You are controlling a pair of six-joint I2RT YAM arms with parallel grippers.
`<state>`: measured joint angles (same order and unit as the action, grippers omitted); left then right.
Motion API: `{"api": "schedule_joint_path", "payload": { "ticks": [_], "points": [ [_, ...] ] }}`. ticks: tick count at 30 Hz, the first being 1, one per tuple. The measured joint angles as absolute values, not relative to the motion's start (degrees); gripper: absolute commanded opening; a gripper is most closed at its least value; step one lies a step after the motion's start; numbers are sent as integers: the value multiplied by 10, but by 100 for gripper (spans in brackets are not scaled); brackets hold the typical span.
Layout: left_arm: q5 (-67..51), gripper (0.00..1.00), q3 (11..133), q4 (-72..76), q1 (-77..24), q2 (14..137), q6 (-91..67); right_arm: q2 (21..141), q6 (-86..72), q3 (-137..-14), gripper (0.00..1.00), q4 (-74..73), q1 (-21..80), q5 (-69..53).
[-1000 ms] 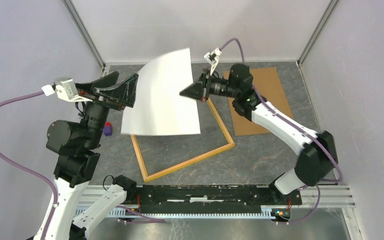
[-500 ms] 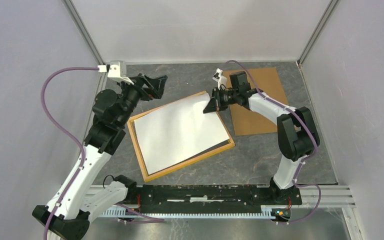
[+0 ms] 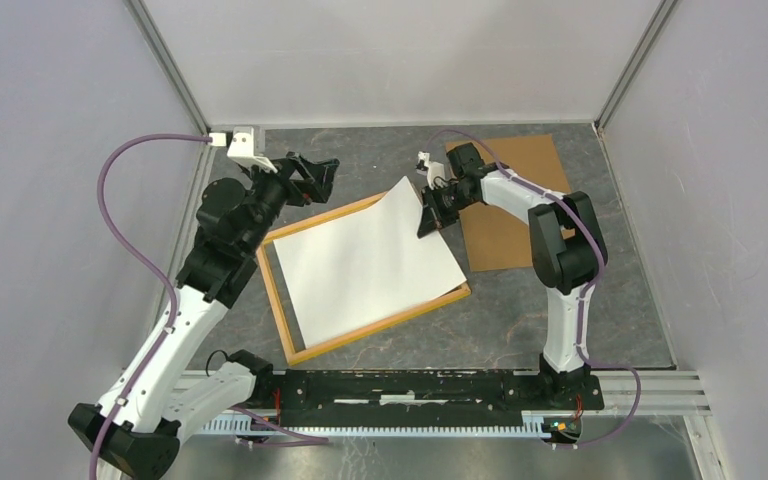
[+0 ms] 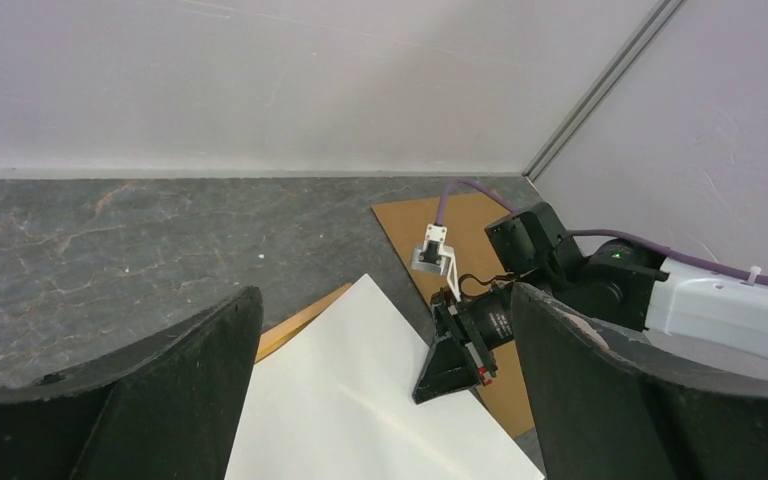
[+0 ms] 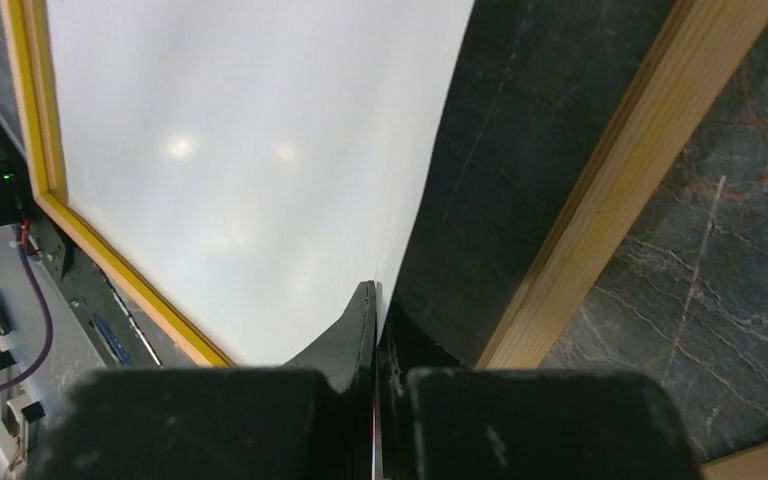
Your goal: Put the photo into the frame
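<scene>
The photo (image 3: 360, 265) lies white side up over the frame (image 3: 272, 290); its printed side is hidden. My right gripper (image 3: 430, 215) is shut on the photo's far right edge and holds that edge a little above the frame's right rail (image 5: 640, 170). In the right wrist view the fingers (image 5: 360, 320) pinch the sheet (image 5: 240, 170), with shadow beneath it. My left gripper (image 3: 310, 175) hangs open and empty above the frame's far left corner. Its wrist view looks down on the photo (image 4: 360, 400), a sliver of frame (image 4: 300, 320) and the right gripper (image 4: 450, 360).
A plain brown backing board (image 3: 515, 210) lies flat on the dark stone table, right of the frame and under the right arm. White walls close in the back and both sides. The arms' base rail (image 3: 410, 385) runs along the near edge.
The photo, up in the air between both grippers a second ago, now lies on the frame. The left gripper, already open then, came lower and a little to the right. The right gripper came down with its edge.
</scene>
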<state>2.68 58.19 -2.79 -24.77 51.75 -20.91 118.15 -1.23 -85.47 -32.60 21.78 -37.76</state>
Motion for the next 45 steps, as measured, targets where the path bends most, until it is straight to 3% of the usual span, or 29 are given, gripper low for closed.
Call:
{"api": "schedule_joint_path", "payload": {
  "ticks": [20, 23, 27, 31, 38, 41, 45],
  "points": [
    [13, 99, 576, -18, -248, 526, -209, 1181, -120, -811, 0, -214, 254, -423],
    [13, 100, 574, -15, -248, 522, -209, 1181, -126, -811, 16, -210, 258, -418],
    [13, 100, 573, -15, -248, 518, -209, 1180, -129, -811, 45, -214, 258, -399],
    [13, 100, 570, -13, -248, 513, -209, 1176, -111, -823, 65, -255, 260, -347],
    [11, 100, 568, -11, -250, 502, -209, 1128, -50, -879, 80, -361, 265, -155],
    [12, 99, 566, -10, -256, 494, -209, 1068, -24, -866, 98, -369, 267, -27],
    [12, 99, 565, -6, -270, 486, -209, 872, 22, -655, 98, -239, 263, 124]
  ]
}}
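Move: The right fingers are shut on the right-hand edge of the photo. The frame's middle lies about 13 cm to that hand's left, 7 cm back and some 3 cm below. The frame's right rail is close by, roughly 3 cm to the hand's right and 2 cm back, and the brown board's middle is about 18 cm right and 6 cm farther out. From the left hand the frame's middle is some 36 cm below, 4 cm right and 2 cm back. Still pinching the photo's edge, the right hand pushes it left and a little back, about 5 cm in all and nearly level, to bring it inside the frame's right rail. The fingers then open wide and let go, and the hand sweeps off to the right some 16 cm and up about 9 cm, over the rail towards the brown board, while the wrist turns roughly 50 degrees so that the fingers slant forward and down instead of left and down. ##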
